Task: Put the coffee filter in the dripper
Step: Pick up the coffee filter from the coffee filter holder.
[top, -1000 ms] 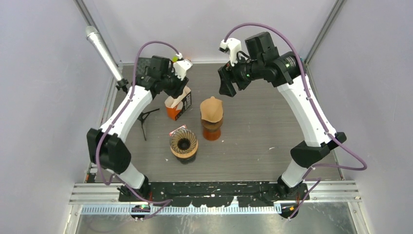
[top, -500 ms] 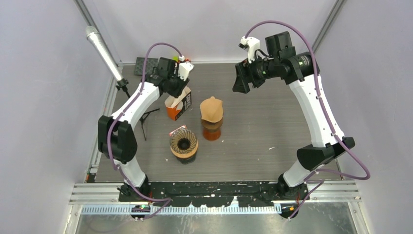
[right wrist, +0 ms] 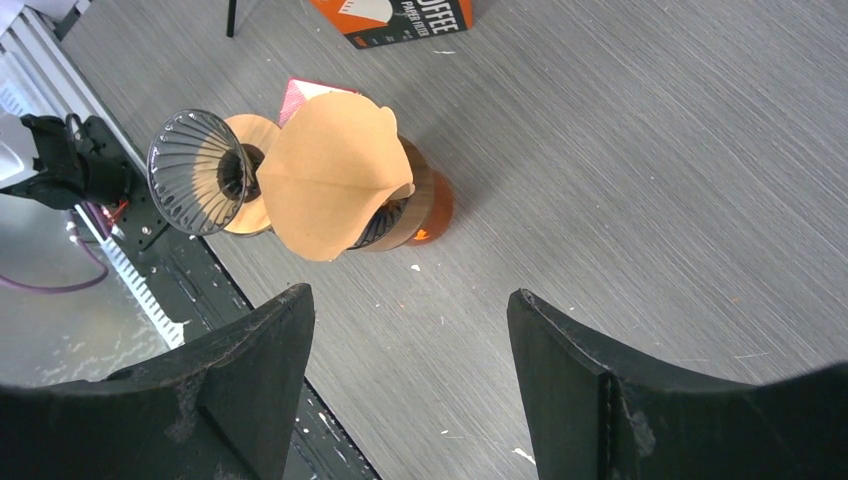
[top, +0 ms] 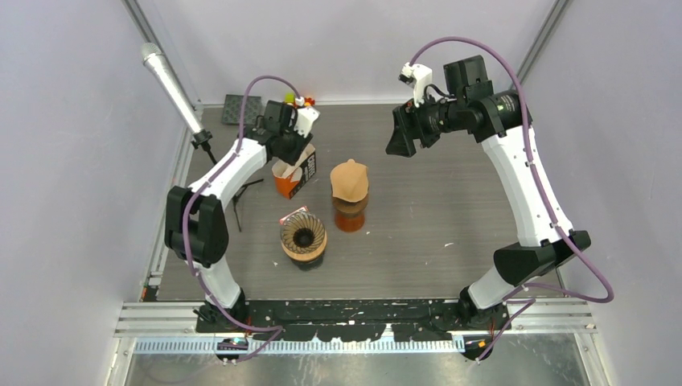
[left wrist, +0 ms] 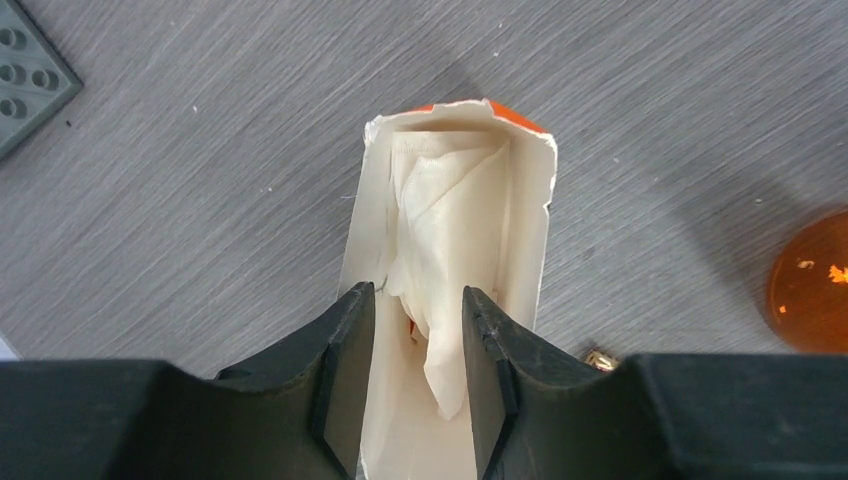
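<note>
An open orange filter box [top: 289, 178] stands at the back left, with white coffee filters [left wrist: 445, 215] inside it. My left gripper [left wrist: 418, 325] points down into the box [left wrist: 385, 200], open. One filter hangs in the gap, close to the right finger and not pinched. An empty ribbed dripper [top: 303, 236] sits on a wooden base nearer me. A brown filter [top: 349, 180] rests on a second dripper over an orange cup [top: 350, 218]. My right gripper [top: 400, 138] hangs open and empty, high at the back right. In its view the brown filter [right wrist: 335, 170] sits beside the ribbed dripper [right wrist: 195, 170].
A microphone [top: 167, 83] on a small tripod [top: 239, 198] leans at the back left. A grey studded plate [top: 240, 104] lies in the far left corner, also in the left wrist view [left wrist: 25, 75]. A metal rail [top: 354, 322] runs along the near edge.
My right gripper has drawn back to the right, away from the brown filter. The left arm has folded in while its gripper stayed over the box, jaws slightly narrower.
</note>
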### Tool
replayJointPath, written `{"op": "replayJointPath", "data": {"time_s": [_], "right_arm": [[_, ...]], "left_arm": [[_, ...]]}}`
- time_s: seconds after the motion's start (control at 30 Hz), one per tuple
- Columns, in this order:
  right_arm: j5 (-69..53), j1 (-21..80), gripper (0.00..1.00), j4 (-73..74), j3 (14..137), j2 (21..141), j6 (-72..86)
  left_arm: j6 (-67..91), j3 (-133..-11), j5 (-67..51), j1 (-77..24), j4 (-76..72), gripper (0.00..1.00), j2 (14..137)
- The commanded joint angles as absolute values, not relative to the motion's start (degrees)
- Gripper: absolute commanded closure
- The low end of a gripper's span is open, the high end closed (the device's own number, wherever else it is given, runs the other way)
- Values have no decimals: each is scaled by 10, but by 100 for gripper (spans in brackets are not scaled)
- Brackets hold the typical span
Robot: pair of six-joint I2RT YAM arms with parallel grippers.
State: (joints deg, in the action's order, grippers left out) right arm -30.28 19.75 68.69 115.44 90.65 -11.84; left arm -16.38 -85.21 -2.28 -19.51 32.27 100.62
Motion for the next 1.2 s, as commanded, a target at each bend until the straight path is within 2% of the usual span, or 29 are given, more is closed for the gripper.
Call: {"op": "replayJointPath", "data": {"time_s": [0.0, 0.37, 0.6, 0.8, 1.17], "right_arm": [[-322, 194, 25, 666, 1151, 893, -123], [-331, 193, 25, 668, 1144, 900, -127], [-334, 193, 25, 668, 1138, 900, -131], [-336, 193, 25, 670, 1137, 904, -133], [-337, 193, 25, 673, 1137, 908, -136]], "left_arm": [[-160, -832, 12, -199, 282, 61, 1011], [-172, -813, 41, -210, 260, 59, 1029], [-172, -814, 35, -210, 259, 63, 1040], [-172, -818, 30, -210, 258, 72, 1041], [-174, -851, 15, -210, 273, 99, 1020]]}}
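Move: The top coffee filter in the opened holder box stands on edge almost directly under the left fingers, about 5 cm down and 1 cm ahead, and the box's middle is some 9 cm straight below. The filter-lined dripper on the carafe is about 13 cm right and 8 cm back, near hand height; the red packet lies 10 cm back, no sideways offset, 15 cm down. From the right hand, the coffee filter is about 24 cm left, 12 cm ahead and 24 cm below. Lower the left gripper about 4 cm down into the mouth of the filter box, fingers still part-open astride the paper. Then hold it there and shut the fingers almost completely, so the tips pinch the thin coffee filter between them. ##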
